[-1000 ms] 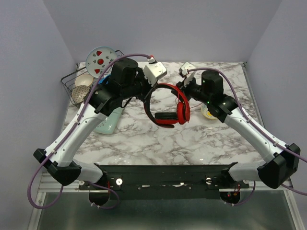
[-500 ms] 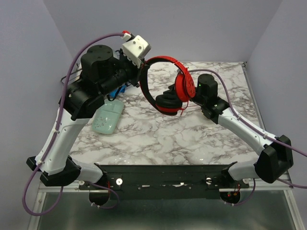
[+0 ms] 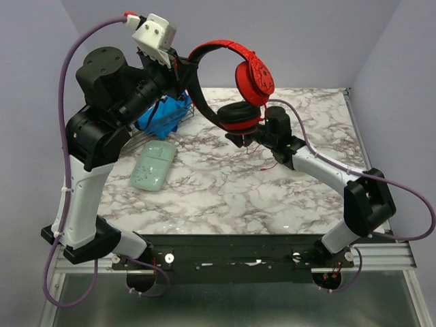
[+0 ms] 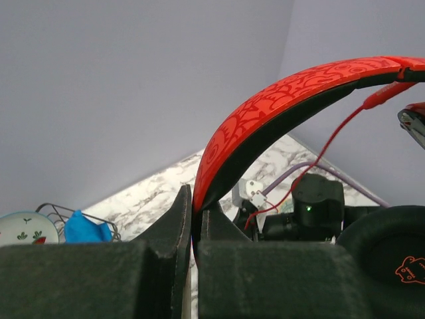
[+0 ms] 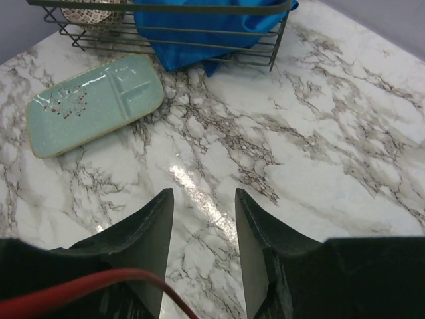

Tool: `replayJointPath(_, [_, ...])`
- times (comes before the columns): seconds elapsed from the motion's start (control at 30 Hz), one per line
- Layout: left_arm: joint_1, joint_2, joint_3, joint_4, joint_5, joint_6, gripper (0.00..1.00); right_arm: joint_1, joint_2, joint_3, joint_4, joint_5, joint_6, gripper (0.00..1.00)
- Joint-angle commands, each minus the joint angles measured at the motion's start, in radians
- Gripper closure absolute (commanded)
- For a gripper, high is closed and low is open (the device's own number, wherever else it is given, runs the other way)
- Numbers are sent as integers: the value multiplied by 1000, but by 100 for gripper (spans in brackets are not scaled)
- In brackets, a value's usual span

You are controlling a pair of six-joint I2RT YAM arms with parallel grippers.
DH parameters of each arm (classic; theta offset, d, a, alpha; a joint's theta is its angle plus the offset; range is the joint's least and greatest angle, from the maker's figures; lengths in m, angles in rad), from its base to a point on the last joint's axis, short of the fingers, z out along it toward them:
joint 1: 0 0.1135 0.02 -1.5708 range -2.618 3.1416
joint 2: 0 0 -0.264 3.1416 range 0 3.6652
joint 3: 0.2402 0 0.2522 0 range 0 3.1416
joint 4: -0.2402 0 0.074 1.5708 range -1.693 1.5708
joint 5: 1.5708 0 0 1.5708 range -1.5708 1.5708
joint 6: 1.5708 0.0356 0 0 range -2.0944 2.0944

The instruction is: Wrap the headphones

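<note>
The red headphones [image 3: 225, 49] hang in the air above the back of the table. My left gripper [image 3: 185, 71] is raised high and shut on the middle of the headband [image 4: 279, 103], which is pinched flat between its fingers [image 4: 179, 212]. One red ear cup [image 3: 255, 78] faces up and the other shows its black pad [image 3: 238, 114] below it. The thin red cable [image 3: 267, 163] trails down to the table. My right gripper [image 3: 240, 138] sits just under the lower cup. It is open with only marble between its fingertips [image 5: 202, 199], and the cable [image 5: 86, 282] crosses its left finger's base.
A mint green tray [image 3: 153, 170] lies at the left of the marble table [image 3: 225, 197]. Behind it stands a wire basket [image 3: 146, 133] holding a blue cloth [image 3: 163, 114]. A patterned plate [image 4: 20, 229] sits by the basket. Grey walls close in on three sides.
My left arm has swung up and lifted the headphones higher. The right gripper has opened wider and moved left, coming under the ear cups.
</note>
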Motion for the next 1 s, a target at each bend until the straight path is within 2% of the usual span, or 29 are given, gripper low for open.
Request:
replayJointPath(0.0, [38,19,73,63,4,-100,100,-5,57,22,42,11,9,56])
replayJointPath(0.1, [99,36,85,63,62,-146,100,-5,71,30,26,14,10,71])
replayJointPath(0.17, [183,45,84,77,102,-215,100,-5,84,45,-19,31,5,80])
replayJointPath(0.37, [315,114,98,112,186,-350,100,9,159,153,-214,45,-24,94])
replayJointPath(0.53, [387,176,115,149,150,-396,100,97,234,341,-437,150,-102,99])
replayJointPath(0.73, [481,246,156,201,81,-439,100,251,306,469,-638,330,-225,99])
replayJointPath(0.8, [513,262,171,210,55,-439,100,302,317,510,-695,431,-243,99])
replayJointPath(0.97, [559,289,181,236,35,-427,100,380,370,666,-901,534,-297,99])
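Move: The red cable to be gripped hangs roughly 3 cm below the right hand's open fingers and 1 cm nearer the base. The held headphones are about 33 cm above that hand and 4 cm back; the green tray lies some 27 cm left, level with it and 21 cm below. From the left hand, the cable is about 9 cm ahead, 8 right and 38 below, the dish rack roughly 23 ahead, 22 left and 50 below. The right fingers shut from half open on the hanging cable as the hand sinks about 4 cm, then draw it some 8 cm left and 6 cm back, tipping down to point more at the table. Still gripping the headband, the left hand rises briefly, then sweeps forward about 17 cm and left 13 towards the dish rack, easing down and turning counter-clockwise. ##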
